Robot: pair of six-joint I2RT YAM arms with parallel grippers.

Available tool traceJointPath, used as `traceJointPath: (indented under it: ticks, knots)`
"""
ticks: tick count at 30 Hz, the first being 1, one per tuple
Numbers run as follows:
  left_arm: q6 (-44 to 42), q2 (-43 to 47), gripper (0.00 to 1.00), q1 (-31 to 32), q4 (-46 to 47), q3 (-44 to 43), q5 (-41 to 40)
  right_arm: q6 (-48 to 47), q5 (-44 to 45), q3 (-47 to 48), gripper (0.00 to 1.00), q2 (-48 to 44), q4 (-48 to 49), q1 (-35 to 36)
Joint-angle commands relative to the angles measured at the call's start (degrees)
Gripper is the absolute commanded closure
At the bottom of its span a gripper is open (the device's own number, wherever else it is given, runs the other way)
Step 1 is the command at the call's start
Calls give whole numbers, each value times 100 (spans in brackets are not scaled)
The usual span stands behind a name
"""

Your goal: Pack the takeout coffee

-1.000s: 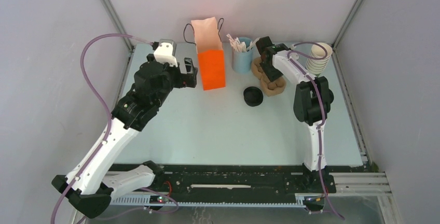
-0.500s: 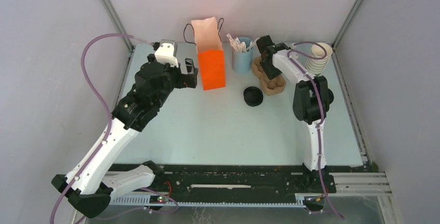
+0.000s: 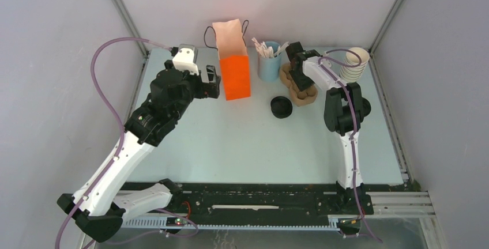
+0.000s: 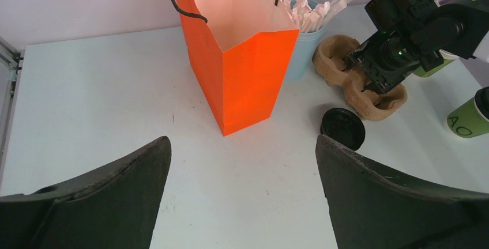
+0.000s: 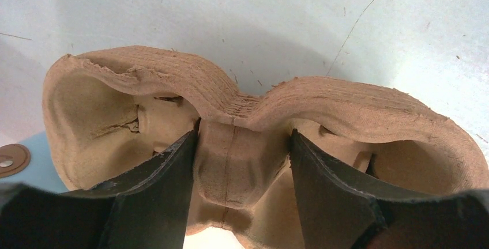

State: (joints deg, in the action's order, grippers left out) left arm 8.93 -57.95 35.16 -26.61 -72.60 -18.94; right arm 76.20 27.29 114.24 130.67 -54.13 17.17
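The takeout coffee [image 4: 468, 119], a green cup with a dark top, shows at the right edge of the left wrist view; in the top view its dark top shows just right of the right arm. My right gripper [image 5: 243, 136] reaches down into the brown pulp carrier [image 5: 346, 105], one finger in each hollow. Its jaws are part open around the carrier's centre ridge. From above, the carrier [image 3: 304, 95] lies at the back right under that gripper [image 3: 298, 79]. My left gripper [image 4: 242, 139] stands wide open and holds nothing, just left of the orange paper bag [image 3: 235, 73].
The orange bag [image 4: 242, 59] stands open at the back centre. Beside it is a blue cup of stirrers [image 3: 268, 63]. A loose black lid [image 3: 281, 106] lies in front of the carrier. A stack of cream cups [image 3: 353, 64] stands at the back right corner.
The right arm's elbow has shifted slightly to the left while its fingers stay in the carrier. The left arm has not moved.
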Motion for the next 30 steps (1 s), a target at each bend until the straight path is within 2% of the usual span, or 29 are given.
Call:
traceJointPath:
  ticks: [1,5,8,17,25,30]
  knots:
    - [-146,74,0,63,208,99,-77,0,75,252,34,-85,73,-46]
    - [-151,78,0,79,205,97,-66,-75,103,282,25,-238,79,-42]
    - [-154,89,0,87,208,97,-61,-128,94,299,22,-300,87,-45]
    - [-154,117,0,86,204,97,-49,-144,-91,336,23,-362,122,-65]
    - [-172,118,0,114,195,89,-60,-163,-156,508,13,-400,-16,-56]
    - [-172,120,0,114,191,88,-50,-179,-202,607,14,-385,-77,-51]
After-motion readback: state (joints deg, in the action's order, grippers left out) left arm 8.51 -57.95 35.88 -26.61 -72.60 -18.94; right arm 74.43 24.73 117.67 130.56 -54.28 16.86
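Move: The right hand is already down at the middle of the brown cup carrier, fingertips astride its divider, the carrier's middle only about 1 cm below the hand point. From the carrier, the black lid lies about 10 cm back and 7 cm right-to-left, on its left; the blue straw holder stands some 12 cm left and 5 cm farther out, the orange bag about 25 cm left and level with it. From the idle left hand the carrier lies roughly 21 cm ahead, 31 cm right and 31 cm below. The right hand rises about 2 cm from the cup carrier's divider, drifting some 1 cm forward and 1 cm left, with a short pause after the first small lift and most of the climb at the end. Its fingers spread from about two-thirds open to nearly wide, so the one on the straw holder's side comes clear of the divider while the other stays close beside it; the wrist barely turns. ##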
